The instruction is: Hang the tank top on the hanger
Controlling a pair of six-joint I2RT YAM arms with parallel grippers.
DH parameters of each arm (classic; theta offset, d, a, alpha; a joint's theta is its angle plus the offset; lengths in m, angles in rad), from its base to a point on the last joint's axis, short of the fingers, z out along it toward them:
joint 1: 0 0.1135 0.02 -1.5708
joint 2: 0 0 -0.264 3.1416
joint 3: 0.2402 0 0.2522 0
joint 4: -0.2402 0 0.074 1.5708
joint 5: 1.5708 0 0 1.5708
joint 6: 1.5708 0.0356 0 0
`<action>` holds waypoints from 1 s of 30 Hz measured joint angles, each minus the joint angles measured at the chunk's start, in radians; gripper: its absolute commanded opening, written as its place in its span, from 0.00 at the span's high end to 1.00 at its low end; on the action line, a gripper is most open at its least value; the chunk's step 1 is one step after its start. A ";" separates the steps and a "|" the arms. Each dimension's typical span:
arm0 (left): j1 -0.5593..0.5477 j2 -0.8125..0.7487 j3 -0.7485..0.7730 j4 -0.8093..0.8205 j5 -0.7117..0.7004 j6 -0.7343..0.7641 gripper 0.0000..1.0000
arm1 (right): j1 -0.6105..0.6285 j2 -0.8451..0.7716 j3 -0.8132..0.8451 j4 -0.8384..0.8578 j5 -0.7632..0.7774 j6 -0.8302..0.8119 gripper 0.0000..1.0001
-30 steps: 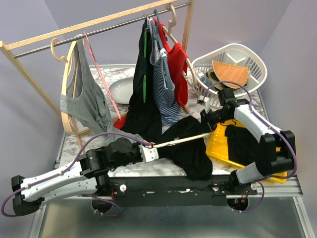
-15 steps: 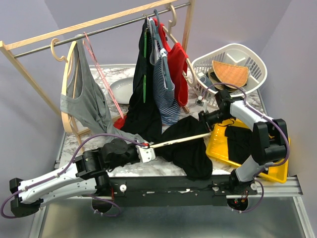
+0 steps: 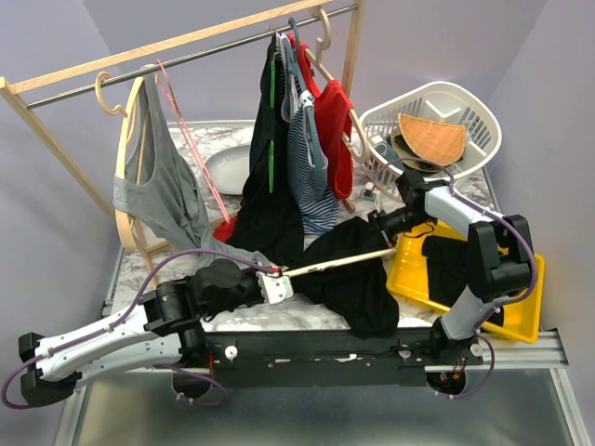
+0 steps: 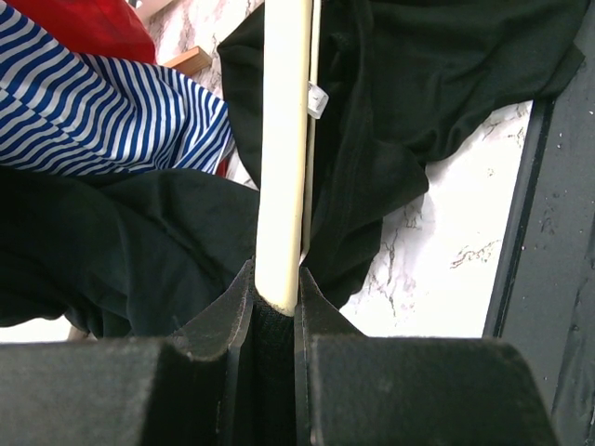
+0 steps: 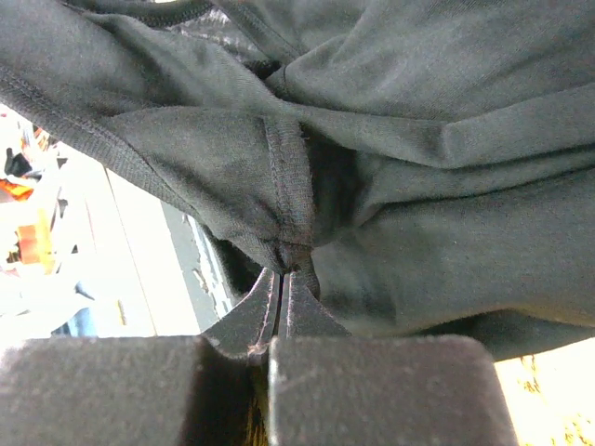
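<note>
The black tank top [image 3: 363, 288] lies crumpled on the marble table, under the cream wooden hanger [image 3: 339, 262], which lies nearly flat across it. My left gripper [image 3: 282, 277] is shut on the hanger's left end. In the left wrist view the hanger's pale arm [image 4: 284, 139] runs straight out from between the jaws of the left gripper [image 4: 277, 279], over the tank top [image 4: 437, 84]. My right gripper [image 3: 383, 223] is at the tank top's upper right edge. In the right wrist view the right gripper [image 5: 284, 274] is shut, with a seam of the tank top [image 5: 418, 186] pinched at its tips.
A wooden rack [image 3: 186, 42] spans the back, holding a grey tank top [image 3: 158, 186], a pink wire hanger [image 3: 191, 149], a black garment with a green stripe [image 3: 270, 186], a striped top [image 3: 311, 177] and a red one [image 3: 333, 130]. A white basket [image 3: 437, 121] and a yellow tray [image 3: 516, 307] stand on the right.
My right gripper has moved a little left, to the tank top's upper edge. The left arm drew back slightly with the hanger.
</note>
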 measured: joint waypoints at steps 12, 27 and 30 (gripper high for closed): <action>0.001 -0.036 -0.006 0.000 -0.077 0.008 1.00 | -0.128 -0.107 0.000 0.003 -0.010 0.026 0.99; 0.003 -0.037 -0.007 -0.002 -0.112 0.011 1.00 | -0.285 -0.148 0.008 -0.055 -0.091 0.002 0.99; 0.003 -0.042 -0.008 -0.002 -0.112 0.013 1.00 | -0.307 -0.148 0.011 -0.063 -0.105 0.002 0.99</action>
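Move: My right hand already pinches a strap of the black tank top. The hanger's free end lies about 3 cm back and 3 cm to its right, near its height. From this hand the bulk of the tank top hangs about 7 cm left, 4 cm back and 7 cm below; the yellow bin sits some 21 cm right, 4 cm back and 8 cm down. From my left hand, gripping the hanger, that free end is about 25 cm right, 9 cm ahead and 8 cm lower. I keep the strap pinched and draw it to my right, up and forward, about 9 cm in all, out along the hanger to its free end, my right wrist swinging some 15 degrees clockwise. My left hand keeps its grip on the hanger, easing about 2 cm forward and left with a slight counter-clockwise turn that swings the free end forward. ##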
